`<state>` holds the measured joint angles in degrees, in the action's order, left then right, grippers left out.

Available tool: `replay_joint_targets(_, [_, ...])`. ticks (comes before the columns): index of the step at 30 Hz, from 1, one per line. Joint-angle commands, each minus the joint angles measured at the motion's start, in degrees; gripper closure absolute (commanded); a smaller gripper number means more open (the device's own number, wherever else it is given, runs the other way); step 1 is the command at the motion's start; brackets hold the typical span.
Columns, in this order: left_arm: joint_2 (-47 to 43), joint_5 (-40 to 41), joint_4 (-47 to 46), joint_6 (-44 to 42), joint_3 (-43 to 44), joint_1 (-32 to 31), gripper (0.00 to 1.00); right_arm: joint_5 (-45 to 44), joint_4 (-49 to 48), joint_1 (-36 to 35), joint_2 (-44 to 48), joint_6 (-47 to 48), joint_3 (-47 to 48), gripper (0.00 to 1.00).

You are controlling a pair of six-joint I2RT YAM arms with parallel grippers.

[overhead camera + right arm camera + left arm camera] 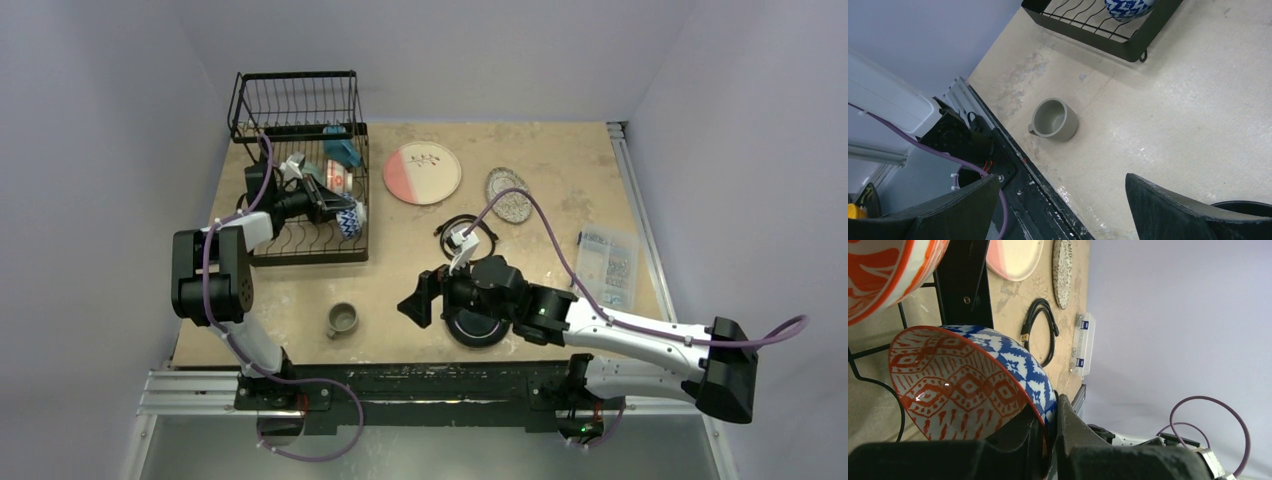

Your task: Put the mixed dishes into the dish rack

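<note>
My left gripper (338,214) is shut on the rim of a red-patterned bowl (963,385) with a blue-and-white outside, held tilted over the lower tray of the black wire dish rack (300,250). A second red-patterned bowl (883,265) and a teal-and-white dish (341,150) sit in the tray behind it. My right gripper (420,300) hangs open and holds nothing, just left of the black plate (478,328). The small grey cup (1054,119) stands upright on the table ahead of it. The pink-and-white plate (422,172) and the speckled grey plate (508,194) lie flat at the back.
A black coiled cable (465,232) lies mid-table, behind the right gripper. A clear plastic parts box (608,265) sits near the right edge. The rack's raised basket (295,100) stands at the far left corner. The metal rail (1013,150) runs along the near edge.
</note>
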<state>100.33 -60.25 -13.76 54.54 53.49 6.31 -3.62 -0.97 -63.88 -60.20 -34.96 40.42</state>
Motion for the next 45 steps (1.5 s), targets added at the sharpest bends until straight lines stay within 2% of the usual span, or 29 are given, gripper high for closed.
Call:
replay_joint_targets(1, [-1.81,-5.79,-3.28,2.72,-0.58,-1.24,1.0,0.27,0.22,0.46,-1.74,1.6,3.77,0.01])
replay_joint_targets(8, [-1.76,-5.16,-1.26,1.98,-1.12,-1.3,1.0,1.04,0.12,0.92,-4.21,2.35,6.0,0.01])
replay_joint_targets(15, [2.83,-3.53,0.43,2.85,-1.88,-1.03,1.0,2.3,-0.89,1.91,-6.36,2.72,7.11,0.01])
replay_joint_targets(19, [1.83,0.21,10.88,-3.69,0.19,-0.31,1.0,2.69,0.15,2.42,-7.2,3.23,8.23,0.01])
replay_joint_targets(23, [1.55,0.47,13.15,-5.43,1.1,0.34,0.94,3.16,0.84,3.64,-7.42,3.93,9.29,0.01])
replay_joint_targets(29, [0.16,3.26,22.45,-12.26,4.05,0.58,0.72,3.42,1.32,5.14,-6.02,4.65,7.37,0.01])
replay_joint_targets(36, [-3.89,8.46,29.59,-18.06,5.74,-0.18,0.5,5.54,-4.3,5.61,-6.62,2.71,4.32,0.01])
replay_joint_targets(40, [-7.68,14.53,35.35,-22.62,7.82,-1.27,0.27,5.74,-3.08,5.91,-6.71,2.95,5.1,0.01])
replay_joint_targets(45, [-11.41,19.78,40.14,-26.83,9.54,-1.98,0.19,4.14,-1.54,6.21,-5.02,3.87,5.3,0.01])
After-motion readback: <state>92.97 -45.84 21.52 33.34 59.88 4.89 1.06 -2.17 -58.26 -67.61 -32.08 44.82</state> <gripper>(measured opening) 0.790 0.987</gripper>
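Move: The left hand still grips the blue-patterned bowl by its rim, on its side inside the rack; the front-right spot it is meant for lies about 4 cm back, 2 cm right and 5 cm below that hand. The orange-patterned bowl stands some 8 cm ahead, straight in line and about 4 cm lower; the green bowl is 9 cm ahead and 6 cm left at that height, the blue mug about 14 cm ahead. From the empty right hand, the spot is roughly 18 cm ahead, 13 cm left and 12 cm below. The left hand, barely shifting at first, lowers the bowl about 2 cm and 1 cm back into the rack's front-right part, then spreads its fingers wide to let go of the rim while still sinking and drawing back to about 4 cm down and 3 cm back, and at the last rises some 2 cm, edging left, with the fingers tipping more steeply downward by some 15 degrees. The right hand, open and empty, meanwhile drifts about 3.5 cm forward and a little left above the table. ##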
